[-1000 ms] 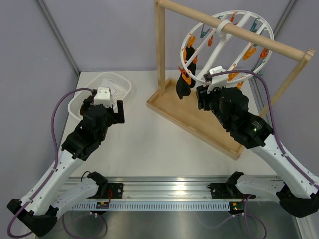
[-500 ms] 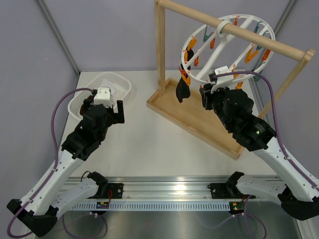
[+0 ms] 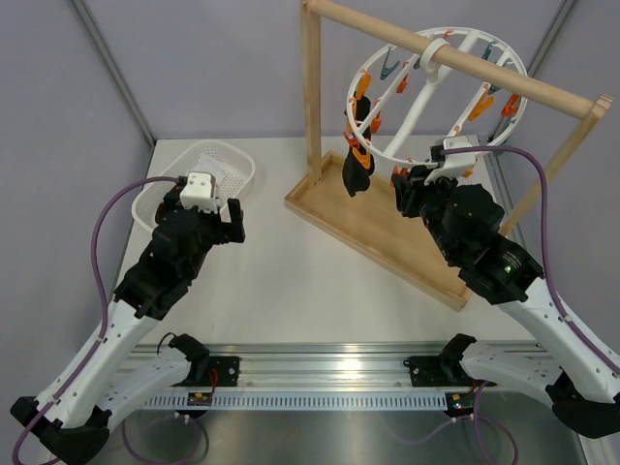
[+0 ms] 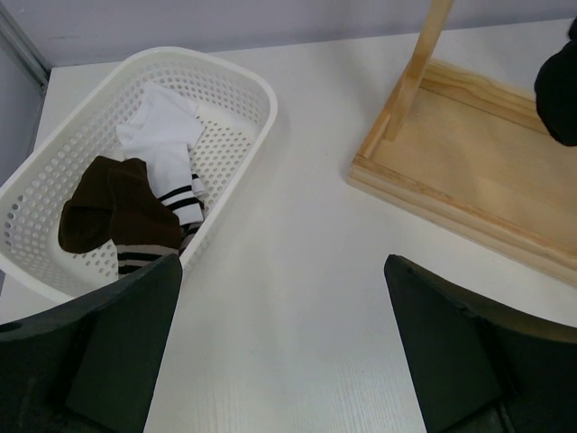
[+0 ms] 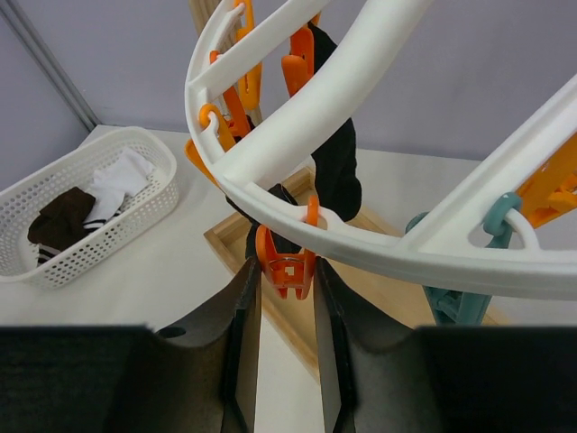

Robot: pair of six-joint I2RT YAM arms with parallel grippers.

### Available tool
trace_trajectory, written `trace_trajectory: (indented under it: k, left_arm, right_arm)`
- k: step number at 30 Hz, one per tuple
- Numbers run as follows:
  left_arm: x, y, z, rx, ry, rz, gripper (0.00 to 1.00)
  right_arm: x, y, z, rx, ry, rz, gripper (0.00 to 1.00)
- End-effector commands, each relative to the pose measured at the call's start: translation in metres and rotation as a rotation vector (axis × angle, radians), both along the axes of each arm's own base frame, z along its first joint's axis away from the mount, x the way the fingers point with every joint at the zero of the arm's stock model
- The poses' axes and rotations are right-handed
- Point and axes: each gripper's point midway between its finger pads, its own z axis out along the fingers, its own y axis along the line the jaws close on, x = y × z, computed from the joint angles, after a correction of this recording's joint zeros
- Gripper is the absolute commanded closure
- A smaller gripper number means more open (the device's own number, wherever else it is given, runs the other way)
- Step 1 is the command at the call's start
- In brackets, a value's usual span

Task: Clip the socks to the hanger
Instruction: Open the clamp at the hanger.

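The white ring hanger (image 3: 387, 153) hangs from the wooden bar, with orange and teal clips. A black sock (image 3: 355, 172) hangs clipped at its left side and also shows in the right wrist view (image 5: 338, 167). My right gripper (image 3: 402, 189) is under the ring's front edge (image 5: 379, 244), and its fingers press both sides of an orange clip (image 5: 288, 267). A brown sock (image 4: 104, 203) and a white striped sock (image 4: 162, 144) lie in the basket. My left gripper (image 4: 281, 262) is open and empty over the table, right of the basket.
The white mesh basket (image 3: 237, 160) sits at the back left and also shows in the left wrist view (image 4: 257, 86). The wooden frame stand (image 3: 312, 97) has a tray base (image 3: 387, 237) at the back right, which also shows in the left wrist view (image 4: 469, 180).
My right gripper has turned at the ring's front edge and the ring has swung and turned with it. My left arm has shifted slightly.
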Motion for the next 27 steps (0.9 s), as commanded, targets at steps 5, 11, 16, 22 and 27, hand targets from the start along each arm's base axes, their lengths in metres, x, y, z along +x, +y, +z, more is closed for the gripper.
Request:
trace_trajectory:
  k: [5,11,16,22,27]
  left_arm:
    - [0.002,-0.013,0.018,-0.045,-0.072,-0.068,0.01]
    - [0.002,-0.011,0.017,-0.040,-0.070,-0.059,0.01]
    - [0.002,-0.010,0.017,-0.037,-0.069,-0.057,0.01]
    - [0.002,-0.010,0.016,-0.035,-0.066,-0.052,0.01]
    - [0.003,-0.009,0.015,-0.033,-0.064,-0.049,0.01]
  right_arm:
    - [0.003,-0.012,0.020,0.129,-0.074,-0.066,0.65]
    - [0.000,-0.013,0.020,0.112,-0.096,-0.054,0.46]
    - [-0.001,-0.018,0.024,0.083,-0.110,-0.062,0.43]
    - [0.000,-0.017,0.030,0.046,-0.118,-0.056,0.42]
    - [0.002,-0.017,0.033,0.032,-0.123,-0.058,0.42]
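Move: Between the right hand's fingertips is the orange-red clamp on the near rim of the hanger, about 1 cm ahead of the hand point. Another orange clip is some 5 cm ahead and 5 cm to the left, with the black sock roughly 8 cm ahead, 6 cm left and 3 cm lower; a teal clip hangs about 7 cm right and 2 cm ahead. From the left hand, the clamp lies some 28 cm right, 2 cm ahead and 10 cm higher. Spreading its fingers from about a third to over half open, the right hand ends its pinch on the clamp's handles while staying at the hanger's near rim. It dips barely half a centimetre, then rises about 1 cm with a slight drift right, tipping up some 5 degrees, the clamp remaining between the parted fingers. ##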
